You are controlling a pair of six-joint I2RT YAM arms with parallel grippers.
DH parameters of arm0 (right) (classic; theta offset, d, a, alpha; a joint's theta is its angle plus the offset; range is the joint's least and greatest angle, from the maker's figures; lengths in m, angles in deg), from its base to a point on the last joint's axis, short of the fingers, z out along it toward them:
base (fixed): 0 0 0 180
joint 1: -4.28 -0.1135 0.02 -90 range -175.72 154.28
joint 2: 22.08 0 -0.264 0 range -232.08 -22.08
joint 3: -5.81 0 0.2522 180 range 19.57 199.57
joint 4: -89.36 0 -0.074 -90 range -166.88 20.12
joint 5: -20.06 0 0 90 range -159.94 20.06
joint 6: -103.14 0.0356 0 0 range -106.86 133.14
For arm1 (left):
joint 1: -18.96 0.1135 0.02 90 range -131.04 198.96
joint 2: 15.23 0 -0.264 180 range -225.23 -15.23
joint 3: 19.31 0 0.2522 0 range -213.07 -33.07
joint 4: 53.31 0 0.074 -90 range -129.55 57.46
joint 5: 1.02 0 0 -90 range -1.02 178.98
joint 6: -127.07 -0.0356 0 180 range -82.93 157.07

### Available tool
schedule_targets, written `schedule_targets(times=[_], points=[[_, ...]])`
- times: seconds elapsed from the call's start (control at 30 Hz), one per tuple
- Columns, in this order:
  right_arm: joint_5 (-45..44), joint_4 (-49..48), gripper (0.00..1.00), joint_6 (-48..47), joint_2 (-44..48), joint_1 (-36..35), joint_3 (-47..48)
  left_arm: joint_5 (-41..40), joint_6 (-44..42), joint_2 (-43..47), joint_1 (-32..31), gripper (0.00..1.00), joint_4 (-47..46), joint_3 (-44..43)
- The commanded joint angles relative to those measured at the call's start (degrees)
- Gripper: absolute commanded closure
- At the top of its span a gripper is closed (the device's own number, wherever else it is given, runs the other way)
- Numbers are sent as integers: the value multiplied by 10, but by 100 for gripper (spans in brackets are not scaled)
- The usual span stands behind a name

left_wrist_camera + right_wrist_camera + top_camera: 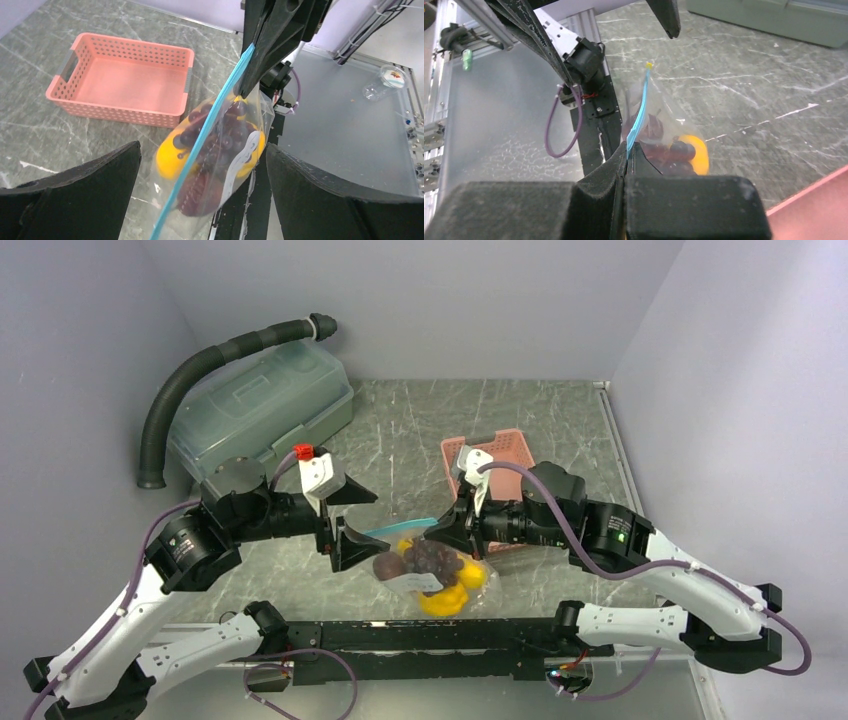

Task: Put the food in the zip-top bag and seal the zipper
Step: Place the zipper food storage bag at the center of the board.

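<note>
The clear zip-top bag point(440, 580) hangs near the table's front edge with the food inside: dark grapes point(432, 558), a reddish-purple fruit point(388, 565) and yellow pieces point(445, 602). My right gripper point(629, 150) is shut on the right end of the teal zipper point(640, 112) and holds the bag's mouth edge up. The zipper point(200, 150) runs taut toward my left gripper point(345, 517). That gripper stands wide open, one finger on each side of the bag point(225, 145), touching neither the bag nor the strip. How far the zipper is pressed shut does not show.
An empty pink perforated basket point(505, 447) stands just behind the right gripper. A green-grey lidded box point(265, 410) with a black hose point(200, 365) over it sits at the back left. In front of the bag is the black rail point(420, 635) along the table's near edge.
</note>
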Motion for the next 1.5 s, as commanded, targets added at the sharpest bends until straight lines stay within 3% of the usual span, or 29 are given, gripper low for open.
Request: schedule_targets(times=[0.0, 0.4, 1.03, 1.27, 1.47], points=[[59, -56, 100, -4, 4, 1, 25, 60, -18, 0, 0, 0, -34, 4], [76, -101, 100, 11, -10, 0, 29, 118, -19, -11, -1, 0, -32, 27], [71, -135, 100, 20, -15, 0, 49, 110, -27, -24, -1, 9, -23, 60], [77, -140, 100, 24, -9, 0, 44, 105, -28, -36, -1, 28, -17, 55], [74, -139, 100, 23, -5, 0, 38, 100, -29, -57, -1, 64, -4, 46]])
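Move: Below and to the right of the open left hand hangs the zip-top bag; the stretch of its blue zipper to be taken lies about 3 cm right, 1 cm back and some 7 cm below. The right hand already pinches the zipper farther along, with that stretch about 8 cm to its left, 1 cm back and 2 cm lower. From the left hand, the grapes inside hang about 10 cm right, 3 cm back, 16 cm down; the empty basket stands roughly 24 cm ahead, 24 cm right, on the table. Sinking about 5 cm onto the zipper, after first easing some 2 cm back, the left hand drifts a little right, turns about 10 degrees clockwise and closes its wide-open fingers to under half around the zipper line. The right hand keeps its pinch, coming slightly back and left, then lifts the zipper some 3 cm towards the left fingers, its fingertips tilting up a little. ##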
